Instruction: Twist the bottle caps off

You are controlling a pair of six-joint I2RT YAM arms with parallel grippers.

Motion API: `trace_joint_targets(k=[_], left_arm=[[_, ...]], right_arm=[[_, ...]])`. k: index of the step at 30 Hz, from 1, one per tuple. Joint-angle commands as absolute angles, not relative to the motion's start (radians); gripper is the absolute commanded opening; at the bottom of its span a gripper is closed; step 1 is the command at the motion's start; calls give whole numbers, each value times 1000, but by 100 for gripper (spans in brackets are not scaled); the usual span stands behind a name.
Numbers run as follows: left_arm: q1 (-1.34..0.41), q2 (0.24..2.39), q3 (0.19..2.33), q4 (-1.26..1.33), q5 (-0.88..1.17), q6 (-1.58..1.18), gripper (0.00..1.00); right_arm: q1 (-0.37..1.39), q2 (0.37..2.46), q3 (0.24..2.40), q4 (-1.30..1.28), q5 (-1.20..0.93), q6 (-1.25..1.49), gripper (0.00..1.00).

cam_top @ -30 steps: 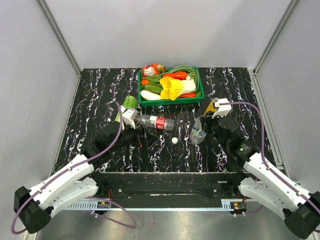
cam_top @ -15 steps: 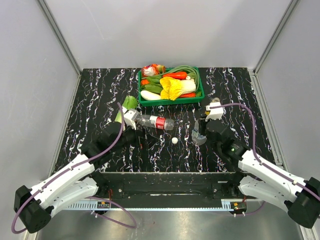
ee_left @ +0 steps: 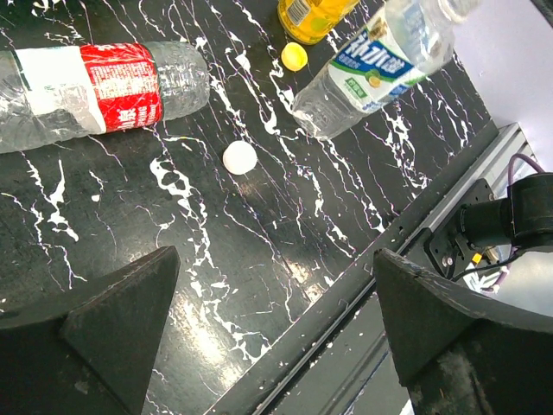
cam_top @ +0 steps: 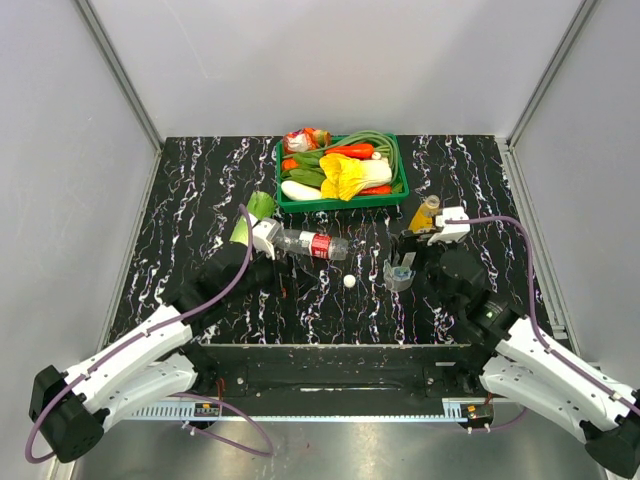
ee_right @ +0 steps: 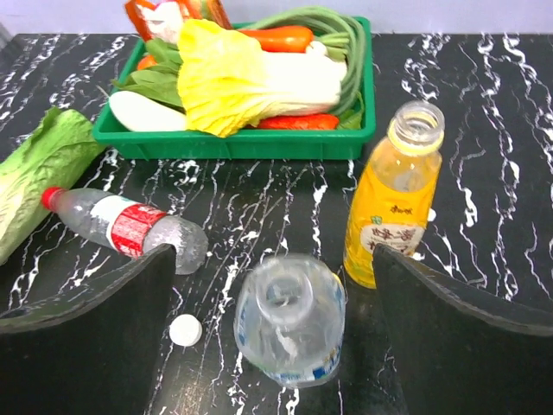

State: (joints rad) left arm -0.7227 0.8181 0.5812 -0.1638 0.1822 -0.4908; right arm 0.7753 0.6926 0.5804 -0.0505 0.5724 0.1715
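The red cap (ee_right: pixel 54 197) is screwed on the red-label bottle (ee_right: pixel 130 229), which lies on its side (cam_top: pixel 312 244) (ee_left: pixel 95 86). The white cap (cam_top: pixel 349 281) lies loose on the table (ee_left: pixel 239 157) (ee_right: pixel 185 329). The yellow cap (ee_left: pixel 295 56) lies loose by the open yellow bottle (cam_top: pixel 424 213) (ee_right: pixel 397 203). The clear bottle (cam_top: pixel 398 272) stands upright and open (ee_right: pixel 289 333) (ee_left: pixel 380 60). My left gripper (cam_top: pixel 272 266) (ee_left: pixel 276 346) is open and empty beside the red-label bottle. My right gripper (cam_top: pixel 418 248) (ee_right: pixel 272 259) is open above the clear bottle and not touching it.
A green tray (cam_top: pixel 340 204) (ee_right: pixel 233 143) of vegetables stands at the back. A lettuce leaf (cam_top: pixel 255 210) (ee_right: pixel 43 164) lies left of the tray. The table's near edge and metal rail (ee_left: pixel 389 251) run just beyond the white cap in the left wrist view.
The right gripper has drawn back to the right from the clear bottle, uncovering the yellow bottle. The clear bottle, tilted a second ago, now stands upright. The left arm has barely moved.
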Motion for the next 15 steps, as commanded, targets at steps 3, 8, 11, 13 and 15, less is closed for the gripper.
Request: trace_joint_targets(k=[3, 8, 11, 13, 15], left_arm=[[-709, 839, 615, -164, 166, -532, 99], [-609, 910, 630, -205, 231, -575, 99], [-519, 945, 630, -225, 270, -597, 99], [-464, 959, 626, -236, 296, -606, 99], [-408, 960, 629, -258, 307, -615, 99]], right_arm=[[782, 753, 722, -37, 393, 106, 100], [782, 897, 859, -80, 221, 77, 100], [782, 992, 916, -75, 161, 63, 100], [782, 1057, 954, -77, 128, 51, 100], [784, 1132, 997, -89, 101, 45, 100]])
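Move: From my right hand the red-labelled cola bottle, still capped, lies about 13 cm ahead, 24 cm left and 19 cm below. The standing water bottle is just 2 cm ahead, 1 cm left and some 12 cm below, the juice bottle 14 cm ahead and 5 cm right, the white cap 3 cm ahead and 12 cm left. From my left hand the cola bottle lies roughly 18 cm ahead, 2 cm right and 14 cm below, the cabbage level with it but 16 cm left of my hand. With the water bottle already released, my right hand sweeps some 10 cm left towards the cola bottle, rising about 5 cm on the way before it starts to level off, and turns about 20 degrees counter-clockwise. My left hand sets off too, sinking about 5 cm while going forward and left by some 4 cm each towards that bottle, its wrist turning counter-clockwise and tipping down; all fingers stay wide open and touch nothing. ##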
